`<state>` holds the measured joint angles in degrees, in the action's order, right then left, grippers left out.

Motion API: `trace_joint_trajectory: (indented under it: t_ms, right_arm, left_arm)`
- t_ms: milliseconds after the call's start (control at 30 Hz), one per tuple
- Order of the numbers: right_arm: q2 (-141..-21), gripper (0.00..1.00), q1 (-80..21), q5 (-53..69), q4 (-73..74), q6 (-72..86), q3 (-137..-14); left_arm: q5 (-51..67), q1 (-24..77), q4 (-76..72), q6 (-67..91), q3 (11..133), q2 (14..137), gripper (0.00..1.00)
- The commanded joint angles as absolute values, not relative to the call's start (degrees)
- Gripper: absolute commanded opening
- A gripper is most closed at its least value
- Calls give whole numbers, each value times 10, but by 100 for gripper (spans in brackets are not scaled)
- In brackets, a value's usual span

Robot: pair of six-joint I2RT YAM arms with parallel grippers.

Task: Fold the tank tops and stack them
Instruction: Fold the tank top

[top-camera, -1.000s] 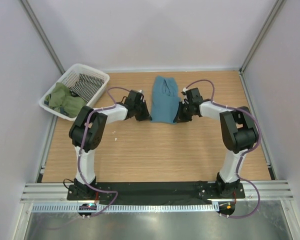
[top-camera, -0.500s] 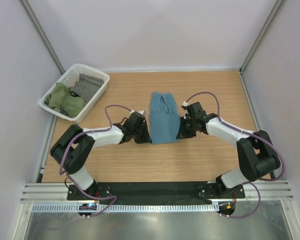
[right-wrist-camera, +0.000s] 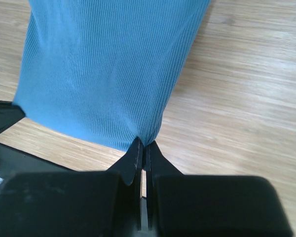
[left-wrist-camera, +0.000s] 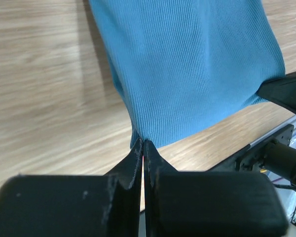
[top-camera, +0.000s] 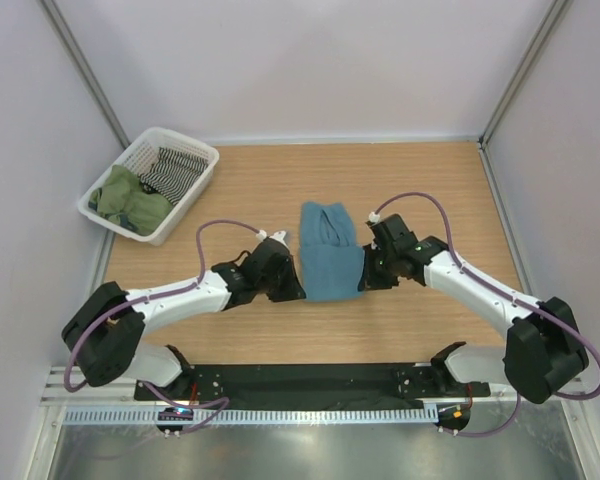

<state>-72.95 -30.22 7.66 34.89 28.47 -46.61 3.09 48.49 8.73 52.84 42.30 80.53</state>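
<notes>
The teal-blue tank top (top-camera: 329, 250) lies as a narrow folded strip down the middle of the wooden table. My left gripper (top-camera: 298, 292) is shut on its near left corner (left-wrist-camera: 144, 134), the ribbed cloth pinched between the black fingertips. On the other side my right gripper (top-camera: 364, 284) is shut on the near right corner (right-wrist-camera: 147, 137). Both hold the near hem just above the table. An olive-green tank top (top-camera: 128, 198) sits crumpled in the white basket (top-camera: 196, 196) at the back left.
The basket also holds a black-and-white striped cloth (top-camera: 173, 168). White walls close off the table on three sides. The black base rail (top-camera: 310, 380) with both arm mounts runs along the near edge.
Both grippers have pulled the teal tank top toward the near edge, staying shut on its corners. The arms have drawn back with their elbows higher.
</notes>
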Motion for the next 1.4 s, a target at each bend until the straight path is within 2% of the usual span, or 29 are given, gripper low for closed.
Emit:
trace_joint_trajectory:
  t_ms: [0, 167, 433, 667, 967, 1367]
  right_arm:
    - [-707, 4, -306, 33, 407, 295, -518]
    - [-709, 4, -304, 12, 447, 286, -565]
    - [-743, 4, -305, -20, 477, 268, -645]
    - [-798, 4, -300, -41, 490, 254, -712]
    - [-841, 3, -279, -41, 493, 247, -765]
    - [-760, 1, -279, -14, 476, 271, -673]
  left_arm:
    - [5, 486, 148, 540, 451, 766, 0]
    - [-21, 487, 213, 527, 508, 756, 1]
    - [-16, 482, 237, 517, 562, 766, 0]
    - [-2, 471, 279, 505, 641, 801, 1]
    - [47, 436, 268, 502, 677, 840, 0]
    - [76, 443, 242, 523, 633, 830, 0]
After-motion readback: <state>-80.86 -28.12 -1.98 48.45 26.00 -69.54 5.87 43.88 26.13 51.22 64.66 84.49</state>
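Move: Gripping the near, folded edge of the tank top, the hands still hold its two corners, each some 6 cm above the table. From the left hand the straps lie about 22 cm ahead and 6 cm to the right; from the right hand, about 21 cm ahead and 8 cm to the left. The loose hem, folded over below the straps, crosses about 16 cm ahead of the left hand and 6 cm to its right. Lifting first, both hands raise the pinched corners together and carry them forward over the tank top. The left climbs nearly 10 cm, sinks back a little and ends about 5 cm farther forward; the right rises some 7 cm, reaches about 8 cm forward, then eases back 1.5 cm, tilting roughly 10 degrees. Both grips stay shut on the cloth. ##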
